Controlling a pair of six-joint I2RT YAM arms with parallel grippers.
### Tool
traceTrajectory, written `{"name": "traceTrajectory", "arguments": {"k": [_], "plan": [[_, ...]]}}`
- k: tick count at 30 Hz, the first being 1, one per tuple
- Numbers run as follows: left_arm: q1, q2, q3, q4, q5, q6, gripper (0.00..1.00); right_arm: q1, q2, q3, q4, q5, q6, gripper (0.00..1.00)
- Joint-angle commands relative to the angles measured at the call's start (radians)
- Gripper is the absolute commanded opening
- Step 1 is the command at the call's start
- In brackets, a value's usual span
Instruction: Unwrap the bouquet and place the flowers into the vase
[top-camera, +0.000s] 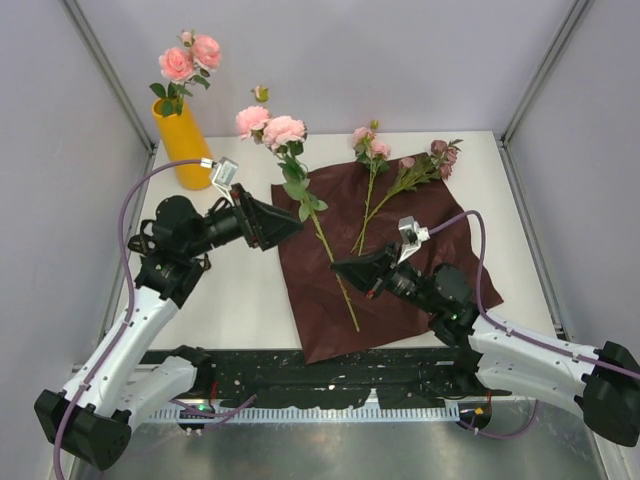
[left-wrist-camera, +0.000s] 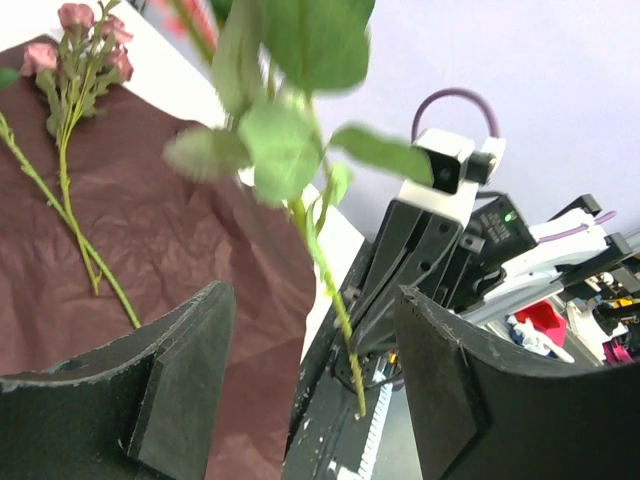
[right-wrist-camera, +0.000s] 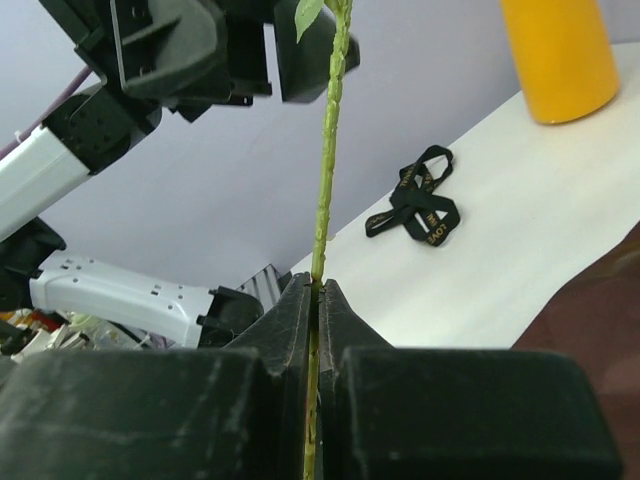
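The yellow vase (top-camera: 182, 145) stands at the back left with two pink roses (top-camera: 190, 55) in it. The dark red paper (top-camera: 420, 250) lies spread flat; the bouquet is unwrapped. A long pink rose (top-camera: 270, 125) slants across the paper's left edge. My right gripper (top-camera: 338, 267) is shut on its lower stem (right-wrist-camera: 325, 180). My left gripper (top-camera: 297, 225) is open just short of the leafy upper stem (left-wrist-camera: 325, 270), its pads (left-wrist-camera: 190, 370) apart from it. A small pink flower (top-camera: 372, 150) and a mauve sprig (top-camera: 435, 160) lie on the paper.
A black ribbon (right-wrist-camera: 418, 205) lies on the white table in front of the vase (right-wrist-camera: 560, 60). Grey walls close in the table on three sides. The black rail (top-camera: 330, 385) of the arm bases runs along the near edge.
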Motion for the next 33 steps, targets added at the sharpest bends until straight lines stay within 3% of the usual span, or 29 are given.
{"name": "traceTrajectory", "arguments": {"k": [1, 11, 24, 29, 33], "plan": [[-0.018, -0.019, 0.033, 0.146, -0.020, -0.049, 0.67, 0.052, 0.017, -0.012, 0.126, 0.042, -0.033, 0.06], [-0.046, 0.018, -0.008, 0.189, -0.032, -0.058, 0.51, 0.113, 0.083, -0.007, 0.192, 0.071, -0.036, 0.05], [-0.098, 0.035, -0.068, 0.214, -0.062, -0.073, 0.42, 0.132, 0.103, -0.001, 0.189, 0.110, -0.043, 0.05], [-0.098, 0.032, -0.065, 0.209, -0.077, -0.066, 0.31, 0.136, 0.123, 0.000, 0.186, 0.111, -0.041, 0.05], [-0.098, 0.039, -0.043, 0.189, -0.083, -0.049, 0.29, 0.138, 0.132, -0.001, 0.181, 0.113, -0.047, 0.05]]}}
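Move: The flower stem that the left hand is closing on crosses about 6 cm to its right, level in reach and height. The right gripper grips that stem some 6 cm nearer the base, 11 cm right and 6 cm lower; the blossoms stand roughly 15 cm ahead, 2 cm left and 14 cm up; the vase is about 16 cm ahead, 23 cm left. From the right hand, the left gripper is about 6 cm ahead, 11 cm left, 6 cm above. Right hand brings its pinched flower stem 3 cm left; left fingers edge 2 cm right, half closing around it. ##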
